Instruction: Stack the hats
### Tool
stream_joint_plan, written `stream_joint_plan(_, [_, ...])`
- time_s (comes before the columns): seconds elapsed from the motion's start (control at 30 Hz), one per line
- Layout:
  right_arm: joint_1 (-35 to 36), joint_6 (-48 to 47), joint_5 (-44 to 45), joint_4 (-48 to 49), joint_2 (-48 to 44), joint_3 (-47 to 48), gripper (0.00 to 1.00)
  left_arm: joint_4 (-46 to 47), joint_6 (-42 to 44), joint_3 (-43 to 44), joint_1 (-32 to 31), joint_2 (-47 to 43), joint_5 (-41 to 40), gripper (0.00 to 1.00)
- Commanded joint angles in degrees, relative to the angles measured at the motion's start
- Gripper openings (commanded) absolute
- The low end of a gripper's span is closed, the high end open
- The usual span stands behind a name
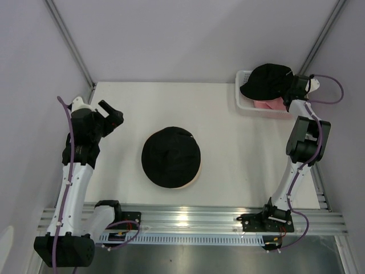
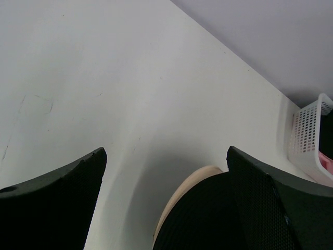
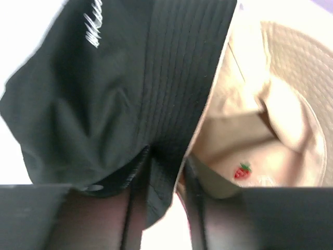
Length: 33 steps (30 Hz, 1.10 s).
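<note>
In the middle of the table a black hat (image 1: pixel 170 155) lies alone; its tan underside shows along the right edge. Another black hat (image 1: pixel 268 80) rests on a pink hat (image 1: pixel 267 104) in the white basket (image 1: pixel 239 94) at the back right. My right gripper (image 1: pixel 291 88) is at that basket. In the right wrist view its jaws (image 3: pixel 166 166) pinch the brim of the black hat (image 3: pixel 104 88), beside the hat's tan lining with a small strawberry mark. My left gripper (image 1: pixel 112 116) hangs open to the left of the hat in the middle, holding nothing.
In the left wrist view the open left gripper (image 2: pixel 166 151) frames the black hat's tan underside, with the basket (image 2: pixel 307 135) at the far right. Grey walls close in the table's back and sides.
</note>
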Motion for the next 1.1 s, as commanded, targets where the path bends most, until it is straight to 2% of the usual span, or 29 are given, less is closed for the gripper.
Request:
stream_joint_plan(0.0, [-0.2, -1.0, 3.7, 8.6, -1.6, 1.7, 0.31, 2.9, -0.7, 2.8, 0.5, 0.5, 1.4, 0.99])
stream_joint_plan(0.03, [-0.2, -1.6, 3.7, 9.8, -1.9, 1.8, 0.2, 3.4, -0.8, 2.8, 0.5, 0.6, 1.6, 0.99])
stream_joint_plan(0.13, [-0.2, -2.6, 2.0, 10.6, -3.6, 2.4, 0.02, 4.1, -1.3, 2.4, 0.5, 0.9, 3.9, 0.99])
stream_joint_plan(0.33, [1.3, -9.0, -1.3, 11.0, -9.8, 3.2, 0.0, 4.9, -0.6, 2.5, 0.5, 0.0, 8.3, 1.0])
stream_joint_plan(0.53, [1.7, -10.5, -8.6, 10.4, -14.2, 3.0, 0.0, 4.4, 0.5, 1.4, 0.5, -3.1, 10.7, 0.99])
stream_joint_plan(0.73, [3.1, -5.9, -23.9, 12.3, -19.0, 3.1, 0.0, 5.6, 0.3, 2.4, 0.5, -6.0, 11.7, 1.0])
stream_joint_plan(0.87, [6.9, -0.4, -36.3, 12.4, -21.1, 9.8, 0.0, 6.4, -1.2, 1.8, 0.5, -5.8, 12.2, 0.99])
stream_joint_plan(0.97, [12.2, 1.2, -42.0, 9.9, -20.6, 15.1, 0.0, 7.2, -3.0, -1.4, 0.5, -7.4, 13.0, 1.0])
stream_joint_plan(1.07, [21.1, 1.7, -42.0, 8.8, -20.9, 18.7, 0.0, 8.1, -3.8, -4.0, 0.5, -10.8, 11.7, 1.0])
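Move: The right hand has its half-closed fingers around the near-right brim of the black hat in the basket, whose middle lies about 10 cm to its left and 6 cm ahead. The pink hat lies under it, some 5 cm left and 5 cm lower. The stacked hats stand far off, roughly 56 cm left and 33 cm back. From the left hand, the black hat is about 70 cm right, 33 cm ahead and 14 cm lower. The right hand pinches the black hat's brim, lifts it about 30 cm and swings it 25 cm left. ##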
